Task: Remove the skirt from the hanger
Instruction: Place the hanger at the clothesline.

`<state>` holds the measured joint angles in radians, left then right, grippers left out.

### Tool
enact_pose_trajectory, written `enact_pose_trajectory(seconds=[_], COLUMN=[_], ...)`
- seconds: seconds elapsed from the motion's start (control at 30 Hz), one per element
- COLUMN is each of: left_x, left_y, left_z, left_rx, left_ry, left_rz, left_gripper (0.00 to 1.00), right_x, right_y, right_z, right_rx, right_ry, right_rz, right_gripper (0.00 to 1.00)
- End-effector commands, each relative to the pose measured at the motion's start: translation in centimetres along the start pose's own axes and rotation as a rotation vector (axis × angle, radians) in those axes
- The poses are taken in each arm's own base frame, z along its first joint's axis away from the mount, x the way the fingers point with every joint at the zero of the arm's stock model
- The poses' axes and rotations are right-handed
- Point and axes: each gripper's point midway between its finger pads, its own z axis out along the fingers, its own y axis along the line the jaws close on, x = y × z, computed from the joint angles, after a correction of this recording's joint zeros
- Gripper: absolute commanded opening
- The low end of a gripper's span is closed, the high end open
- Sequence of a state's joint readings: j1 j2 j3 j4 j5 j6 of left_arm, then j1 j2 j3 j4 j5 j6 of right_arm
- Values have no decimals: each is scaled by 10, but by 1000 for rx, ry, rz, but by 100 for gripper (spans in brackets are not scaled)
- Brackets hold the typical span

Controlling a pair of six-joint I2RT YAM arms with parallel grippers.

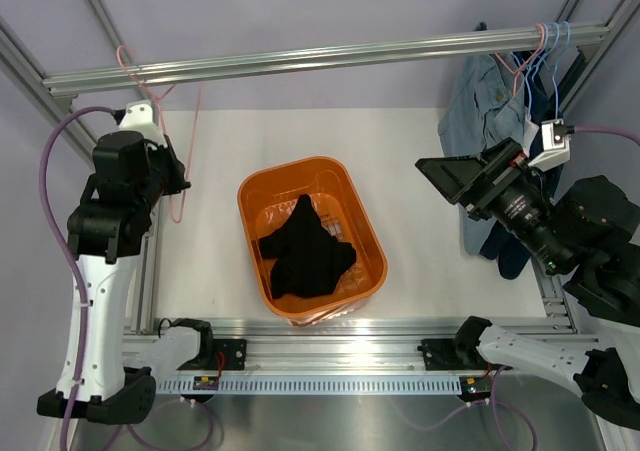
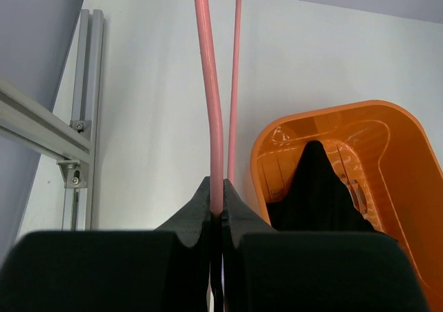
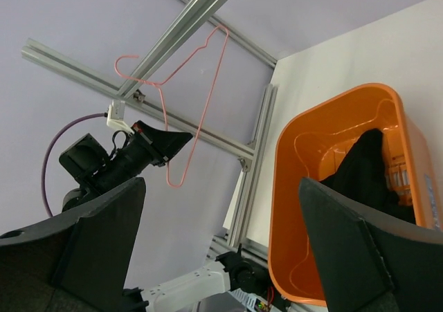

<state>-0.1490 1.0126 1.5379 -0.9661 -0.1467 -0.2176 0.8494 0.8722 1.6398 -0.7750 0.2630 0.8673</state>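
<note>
The light-blue denim skirt (image 1: 478, 101) hangs at the right end of the rail. Its pink wire hanger (image 1: 528, 66) hooks there among other hangers. Just left of the skirt's lower part, my right gripper (image 1: 447, 177) (image 3: 221, 184) stands wide open with nothing between its fingers, and its camera faces away from the skirt. At the left end of the rail hangs a second pink hanger (image 1: 185, 151) (image 2: 213, 90) (image 3: 201, 84), bare. My left gripper (image 1: 180, 181) (image 2: 217, 196) is shut on this hanger's wire.
An orange bin (image 1: 258, 193) (image 2: 415, 139) (image 3: 291, 208) holding a black garment (image 1: 305, 251) (image 2: 315, 194) (image 3: 360, 167) sits mid-table. Dark navy jeans (image 1: 512, 256) hang behind the skirt beside light-blue hangers (image 1: 560, 46). The aluminium rail (image 1: 330, 56) crosses overhead.
</note>
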Motion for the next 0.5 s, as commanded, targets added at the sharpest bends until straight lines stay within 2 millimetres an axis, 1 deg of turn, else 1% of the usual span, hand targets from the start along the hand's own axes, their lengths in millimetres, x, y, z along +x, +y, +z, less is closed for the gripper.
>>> enact_pose_trajectory(seconds=[0.0, 0.03, 0.07, 0.1, 0.13, 0.17, 0.2, 0.23, 0.3, 0.33, 0.37, 0.43, 0.47], left_x=[-10, -9, -3, -3, -5, 1, -3, 0, 7, 10, 13, 19, 20], left_y=[3, 13, 13, 11, 23, 27, 31, 36, 42, 47, 47, 47, 46], left_z=[10, 15, 20, 23, 23, 29, 31, 34, 42, 45, 49, 54, 55], left_rx=[44, 19, 33, 51, 13, 3, -7, -28, -53, -77, -78, -69, -66], left_ry=[-57, -53, -37, -45, -60, -51, -75, -69, -49, -42, -32, -21, -22], left_rz=[5, -6, -6, 2, 4, 9, 10, 15, 17, 10, 1, -24, -27], left_gripper=[0, 0, 0, 0, 0, 0, 0, 0, 0, 0, 0, 0, 8], right_x=[-11, -10, -9, -6, -7, -5, -5, -5, -5, -4, -4, -9, -11], right_y=[-10, -11, -11, -13, -15, -19, -22, -24, -35, -40, -47, -63, -76], right_z=[3, 4, 5, 7, 6, 8, 8, 9, 10, 14, 14, 16, 19], right_rx=[53, 54, 56, 61, 64, 75, 84, 95, 142, 171, 205, 290, 359], right_ry=[-51, -48, -42, -35, -41, -40, -46, -47, -51, -51, -44, -61, -58], right_rz=[-75, -81, -85, -92, -93, -98, -105, -109, -129, -141, -158, -200, -228], right_gripper=[99, 99, 99, 99, 99, 99, 99, 100, 99, 99, 100, 99, 99])
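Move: The pink hanger is already pinched in the left fingers, its hook just above the clothesline; the spot on the line it is going to lies about 14 cm ahead of the left hand, 9 cm to its left and 8 cm above. The orange basket sits some 24 cm to the right, 4 cm farther out and 31 cm lower, with the black skirt in it 23 cm right, 2 cm out, 33 cm down. From the empty right hand, that spot is about 24 cm ahead, 52 cm left and 5 cm below. The pink hanger is lowered hook-first over the clothesline: the left hand, fingers still shut on it, sinks about 5 cm while going some 4 cm left and a little forward, easing off towards the end with barely any turn. The open, empty right hand sinks 3 to 4 cm and edges forward, turning about 10 degrees. ##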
